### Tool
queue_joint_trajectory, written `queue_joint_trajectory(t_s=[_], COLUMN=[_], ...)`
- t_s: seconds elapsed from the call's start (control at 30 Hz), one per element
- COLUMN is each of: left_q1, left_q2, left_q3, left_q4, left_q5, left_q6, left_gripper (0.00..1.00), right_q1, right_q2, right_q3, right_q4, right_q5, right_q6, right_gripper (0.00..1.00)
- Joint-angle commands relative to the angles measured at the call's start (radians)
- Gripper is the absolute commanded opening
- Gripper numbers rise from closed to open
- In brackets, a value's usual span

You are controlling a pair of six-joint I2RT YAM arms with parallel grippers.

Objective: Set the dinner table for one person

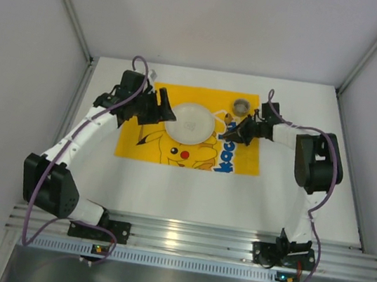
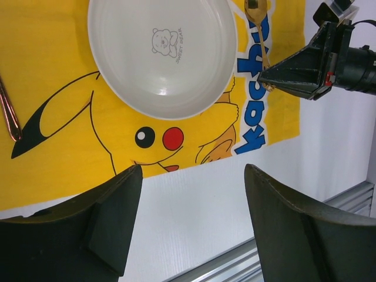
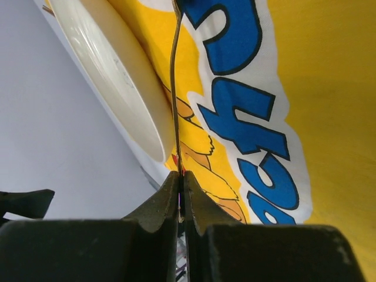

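A white plate with a small bear print lies on the yellow Pikachu mat, which is spread on the white dinner table. My right gripper is at the plate's right edge, shut on the thin handle of a gold spoon. In the right wrist view the handle runs edge-on out of the shut jaws, low over the mat. My left gripper stands open with nothing in it, left of the plate.
A small cup stands on the mat's far right corner, behind the right gripper. A copper-coloured utensil lies on the mat left of the plate. Grey walls close in the table on both sides, and an aluminium rail runs along the near edge.
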Motion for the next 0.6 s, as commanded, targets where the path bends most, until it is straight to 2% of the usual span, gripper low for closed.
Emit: queue_joint_trajectory(t_s=[0.0, 0.13, 0.2, 0.23, 0.33, 0.57], left_q1=[0.005, 0.005, 0.005, 0.005, 0.005, 0.005], left_q2=[0.018, 0.024, 0.024, 0.022, 0.019, 0.018], left_q3=[0.042, 0.039, 0.036, 0.034, 0.031, 0.024], left_q4=[0.017, 0.024, 0.022, 0.025, 0.028, 0.036], left_q5=[0.011, 0.017, 0.017, 0.017, 0.017, 0.022], left_q6=[0.011, 0.008, 0.005, 0.005, 0.002, -0.014], left_gripper=[0.75, 0.75, 0.75, 0.75, 0.75, 0.74], right_q1=[0.009, 0.006, 0.008, 0.008, 0.003, -0.01], right_q2=[-0.009, -0.015, -0.019, -0.024, -0.035, -0.081], right_q3=[0.005, 0.01, 0.011, 0.016, 0.031, 0.045], right_q4=[-0.041, -0.069, -0.08, -0.098, -0.147, -0.204], right_q5=[0.017, 0.023, 0.026, 0.027, 0.044, 0.054], right_q6=[-0.022, -0.034, -0.043, -0.049, -0.077, -0.114], right_gripper=[0.04, 0.15, 0.27, 0.41, 0.56, 0.6])
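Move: The spoon hangs by its handle end from the right fingertips. Its resting place, the lettered strip of the placemat, is centred about 4 cm ahead of that hand and 2 cm below. The plate's middle is some 12 cm left and 4 cm ahead; the cup stands about 14 cm ahead and 4 cm right. From the left hand the same spot is roughly 9 cm ahead, 19 cm right and 16 cm down. Let go of the spoon with the right gripper: open the shut fingers to a bit over half while easing the hand back about 2 cm, nearly as far down, and slightly right, away from the plate. Tip the wrist only some 5 degrees and stop low, with the open fingers still around the near end of the handle. ##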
